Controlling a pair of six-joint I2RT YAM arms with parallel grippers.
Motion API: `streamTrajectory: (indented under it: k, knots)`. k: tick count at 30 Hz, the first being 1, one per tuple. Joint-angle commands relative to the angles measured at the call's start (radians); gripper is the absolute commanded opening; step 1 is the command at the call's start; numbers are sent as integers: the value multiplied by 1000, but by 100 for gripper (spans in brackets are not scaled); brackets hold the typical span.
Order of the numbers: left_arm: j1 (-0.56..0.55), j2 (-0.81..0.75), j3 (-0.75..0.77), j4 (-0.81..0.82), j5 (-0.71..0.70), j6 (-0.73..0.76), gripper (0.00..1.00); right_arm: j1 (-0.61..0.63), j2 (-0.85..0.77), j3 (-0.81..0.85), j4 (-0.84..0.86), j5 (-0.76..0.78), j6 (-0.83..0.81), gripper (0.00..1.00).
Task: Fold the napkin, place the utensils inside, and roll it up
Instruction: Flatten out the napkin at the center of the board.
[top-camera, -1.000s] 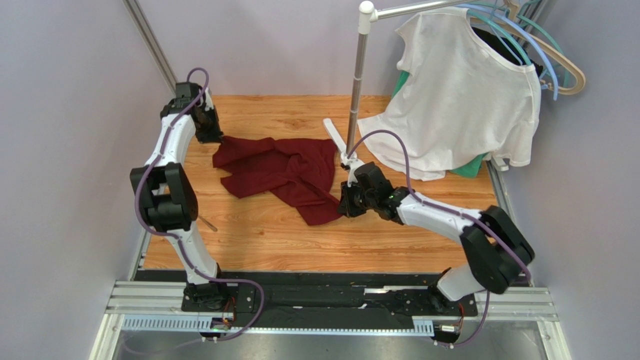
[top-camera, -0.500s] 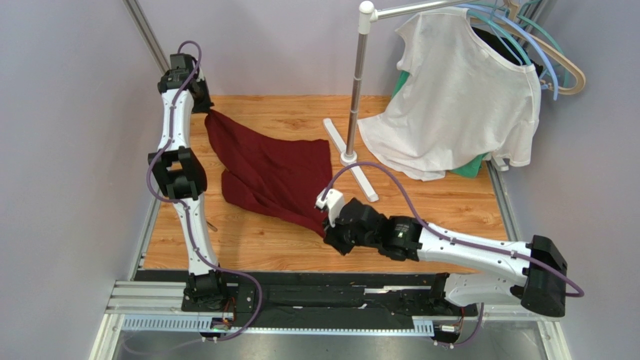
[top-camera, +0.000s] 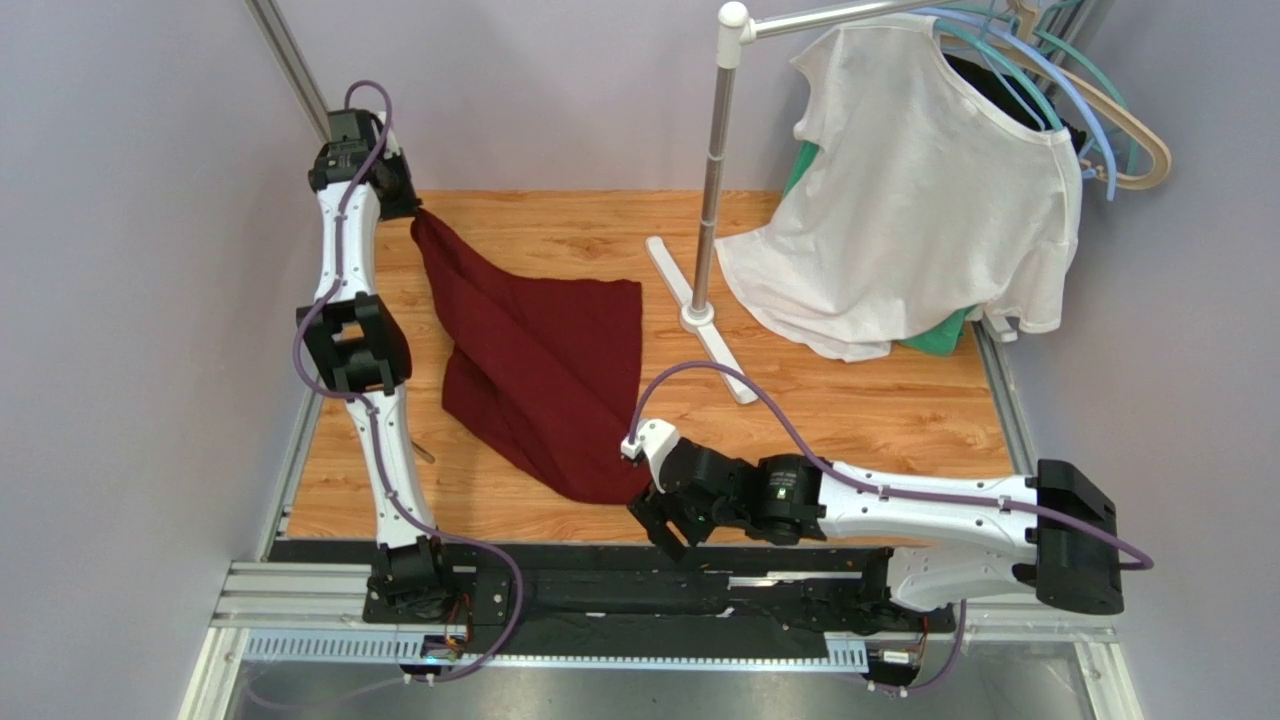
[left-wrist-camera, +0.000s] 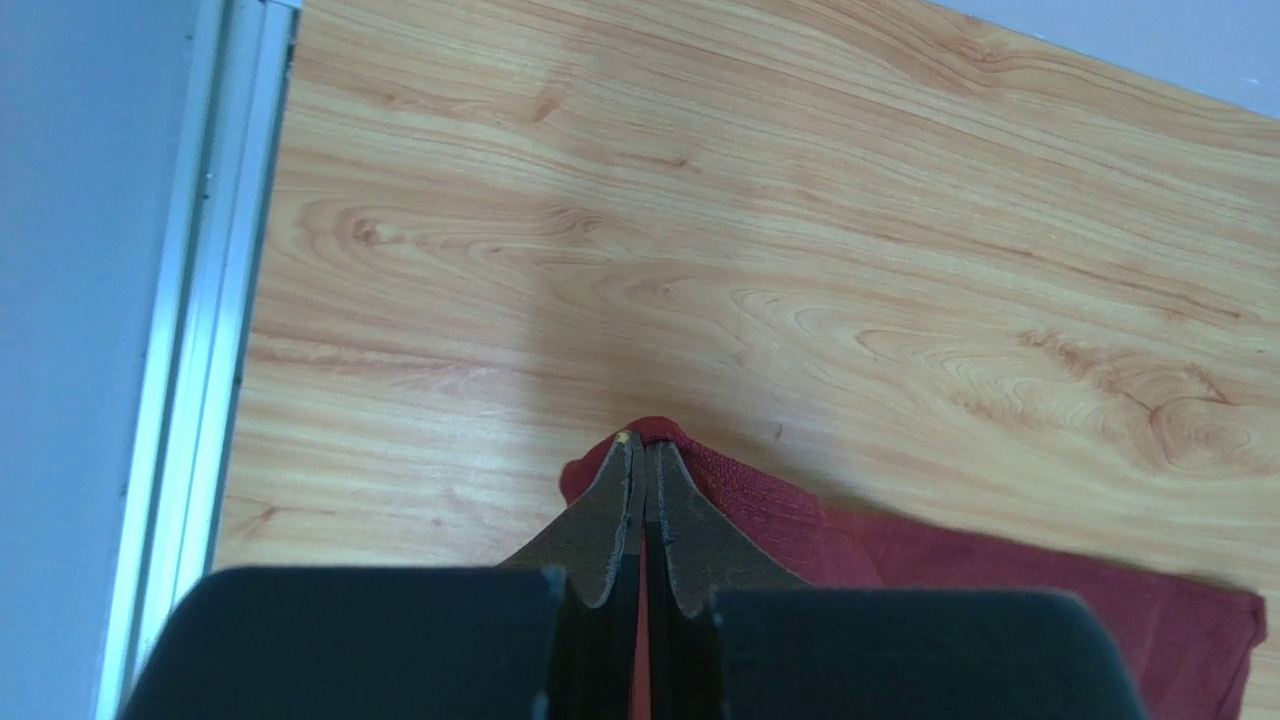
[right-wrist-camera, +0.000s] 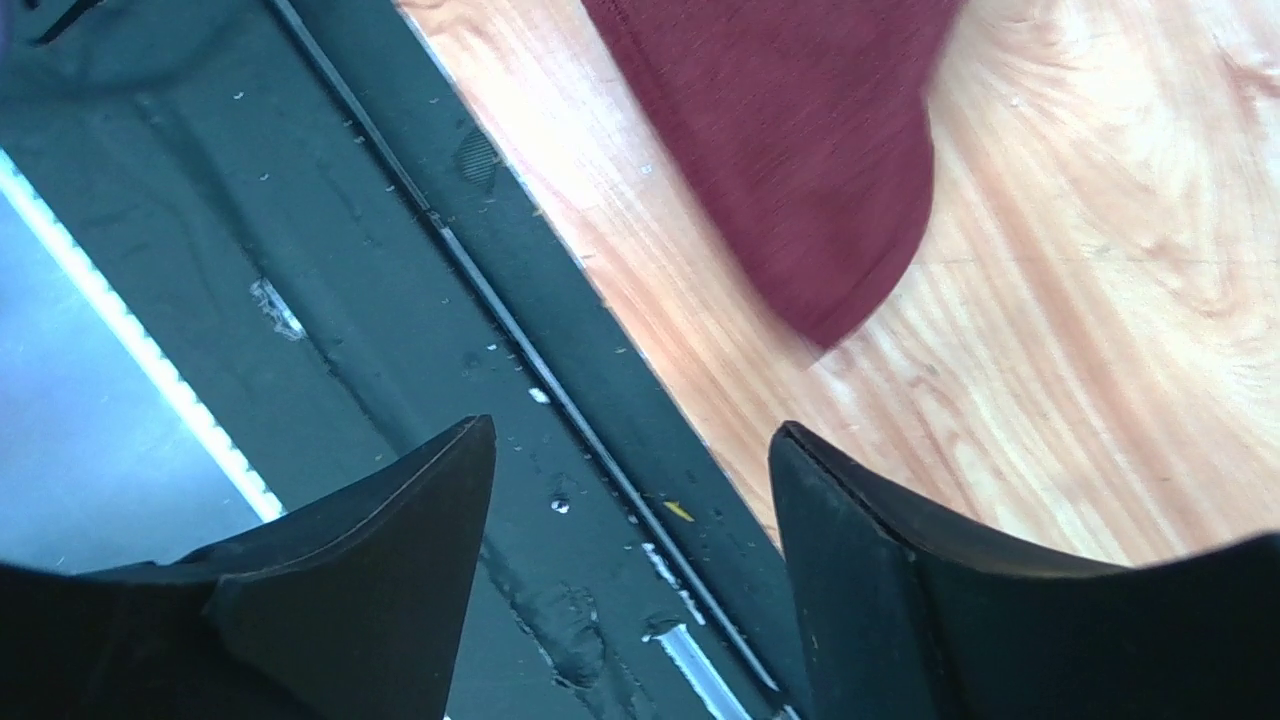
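The dark maroon napkin lies spread in a long diagonal from the back left of the wooden table toward its near edge. My left gripper is shut on the napkin's far corner, with red cloth pinched between its fingertips well above the wood. My right gripper hovers over the black rail at the near edge. Its jaws stand wide with nothing between them. The napkin's near corner lies on the wood, apart from the right fingers. I cannot make out the utensils.
A metal stand with a white foot rises at the back middle. A white T-shirt on hangers droops onto the table at the back right, over a green cloth. A thin grey sliver shows beside the left arm.
The left gripper drew its napkin corner to the back left. The right pulled the opposite corner toward the near edge, stretching the cloth flat, then opened and let it go.
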Motion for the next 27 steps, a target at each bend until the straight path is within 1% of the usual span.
streamTrajectory:
  k: [1, 2, 4, 5, 7, 8, 9, 10, 12, 13, 15, 16, 17, 19, 20, 22, 23, 24, 26, 27]
  knots:
    - [2, 25, -2, 38, 59, -3, 0, -72, 8, 144, 12, 28, -37, 72]
    - [4, 25, -2, 38, 67, -2, 0, -114, 26, 168, 19, 32, -76, 73]
    - [4, 32, 0, 41, 90, -5, 0, -168, 58, 254, 32, 48, -98, 72]
    - [4, 37, 1, 44, 103, -6, 0, -244, 81, 283, 61, 24, -101, 72]
    - [2, 39, 4, 51, 130, -10, 0, -320, 184, 352, 104, -26, -91, 72]
    - [1, 37, 6, 52, 125, -11, 0, -383, 225, 380, 143, -62, -91, 72]
    - [2, 37, 7, 54, 118, -11, 0, -409, 335, 409, 159, -103, -101, 72]
    - [2, 35, 10, 54, 114, -11, 0, -426, 389, 496, 165, -128, -104, 71]
    - [2, 34, 15, 54, 93, -13, 0, -458, 507, 594, 150, -151, -117, 71]
    - [2, 32, 15, 55, 88, -14, 0, -463, 613, 683, 138, -172, -117, 71]
    - [2, 32, 15, 52, 82, -17, 0, -484, 695, 757, 127, -197, -100, 71]
    - [2, 32, 13, 51, 81, -25, 0, -494, 769, 782, 131, -236, -80, 71]
    - [4, 32, 12, 49, 81, -28, 4, -512, 799, 829, 134, -250, -65, 71]
    - [2, 29, 9, 38, 84, -37, 14, -529, 857, 865, 139, -289, -25, 70]
    - [2, 25, 6, 35, 88, -42, 28, -544, 902, 879, 141, -298, -11, 70]
    - [2, -4, -20, 34, 99, -51, 49, -560, 934, 903, 145, -332, 15, 70]
    - [-1, -17, -32, 34, 99, -52, 63, -572, 962, 908, 151, -338, 34, 70]
    - [-5, -33, -46, 35, 85, -56, 68, -576, 971, 908, 153, -340, 41, 69]
    - [-13, -89, -94, 37, 71, -56, 75, -589, 989, 906, 150, -341, 51, 69]
    - [-20, -110, -135, 37, 62, -59, 82, -593, 1008, 906, 145, -340, 52, 69]
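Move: My left fingers still pinch the napkin's far left corner; the napkin's middle lies about 24 cm back and 18 cm right of them, some 13 cm lower. From my right hand, open and empty, that middle is roughly 23 cm ahead and 19 cm left, 8 cm down. Its near corner is about 5 cm straight ahead, its far right corner 39 cm ahead and 3 cm left, and the rack foot 33 cm ahead and 7 cm right. With my right hand staying open, I leave the near corner and swing forward about 28 cm and left some 11 cm, arching up 8 cm first, then sinking steeply over the napkin's right part while turning about 20 degrees clockwise and tipping the fingers down. My left hand lowers its corner a couple of centimetres, waits, then opens and lets go. ##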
